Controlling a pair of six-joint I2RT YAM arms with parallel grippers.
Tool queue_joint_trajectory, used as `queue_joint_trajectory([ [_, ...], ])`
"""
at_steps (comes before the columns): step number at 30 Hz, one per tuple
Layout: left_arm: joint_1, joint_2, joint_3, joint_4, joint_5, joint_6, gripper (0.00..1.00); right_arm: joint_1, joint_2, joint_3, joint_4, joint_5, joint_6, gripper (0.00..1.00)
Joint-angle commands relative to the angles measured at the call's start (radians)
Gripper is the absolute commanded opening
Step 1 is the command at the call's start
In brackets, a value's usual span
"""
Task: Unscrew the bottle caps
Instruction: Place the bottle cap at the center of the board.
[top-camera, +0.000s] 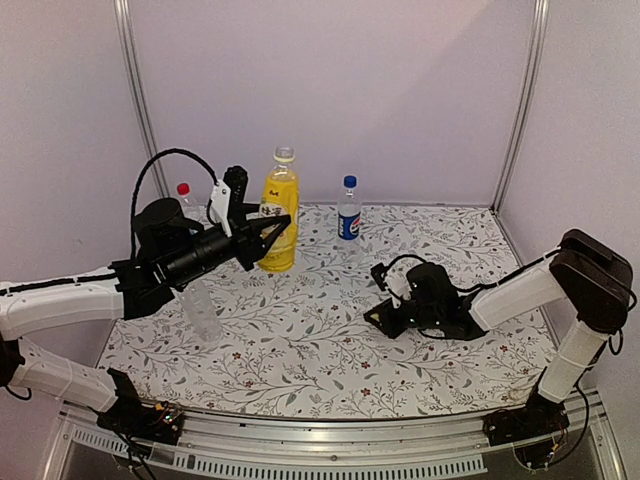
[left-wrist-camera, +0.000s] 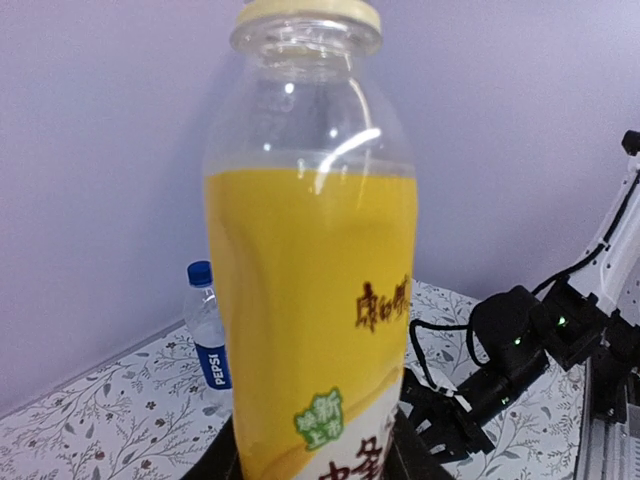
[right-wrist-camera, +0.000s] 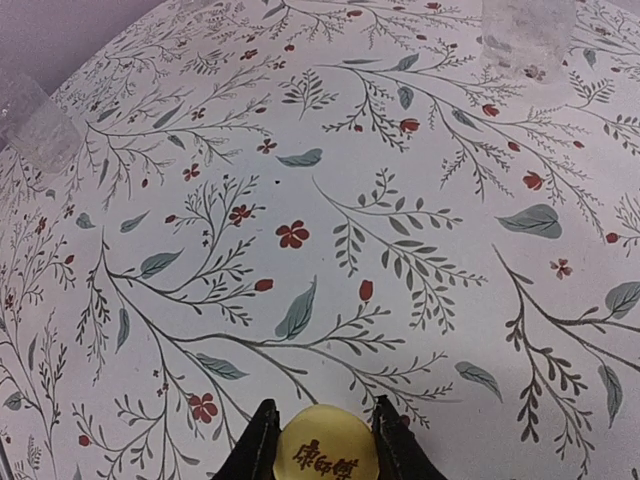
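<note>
The bottle with yellow liquid (top-camera: 279, 215) is held upright in the air above the table, and it fills the middle of the left wrist view (left-wrist-camera: 310, 300). My left gripper (top-camera: 268, 235) is shut on its lower body, with a dark finger (left-wrist-camera: 225, 462) on each side. Its neck shows only a pale ring on top. The yellow cap (right-wrist-camera: 320, 455) sits between the jaws of my right gripper (top-camera: 385, 315), which is shut on it low over the tablecloth at centre right. The blue-label bottle (top-camera: 349, 212) stands capped to the right of the yellow one. A red-capped bottle (top-camera: 185, 200) and a plain clear bottle (top-camera: 203, 312) are near my left arm.
A floral tablecloth (top-camera: 320, 350) covers the table, with walls on three sides. Two clear bottle bases (right-wrist-camera: 35, 125) (right-wrist-camera: 525, 35) show at the edges of the right wrist view. My right arm (left-wrist-camera: 510, 360) lies behind the yellow bottle in the left wrist view.
</note>
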Motion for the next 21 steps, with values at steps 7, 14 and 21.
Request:
queue_joint_trajectory([
  [7, 0.008, 0.011, -0.003, -0.006, -0.013, 0.025, 0.33, 0.050, 0.101, 0.016, 0.064, 0.088, -0.010, 0.32],
  [14, 0.007, 0.035, 0.011, -0.024, -0.010, 0.021, 0.33, 0.061, 0.129, 0.005, 0.047, 0.135, -0.004, 0.39],
  [21, 0.006, 0.035, 0.004, -0.017, -0.009, 0.029, 0.33, 0.063, 0.024, -0.009, -0.008, 0.122, 0.014, 0.57],
])
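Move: The right hand holds the yellow cap just above the board; its landing spot is about 4 cm below and barely 1 cm back. The Pepsi bottle stands roughly 35 cm ahead and 4 cm left of the hand, and the clear bottle some 34 cm left and about level with it. From the left hand, which holds the uncapped yellow bottle, that spot is about 17 cm right, roughly level fore and aft, and some 32 cm below. The right fingers, pinching the yellow cap at first, open around it and let it go at the board. The hand first sinks about 3.5 cm with a slight tilt, slowing as it gets down, then stays there while the fingers spread to about half open. The left hand keeps its grip on the yellow bottle and lowers it some 2 cm. ##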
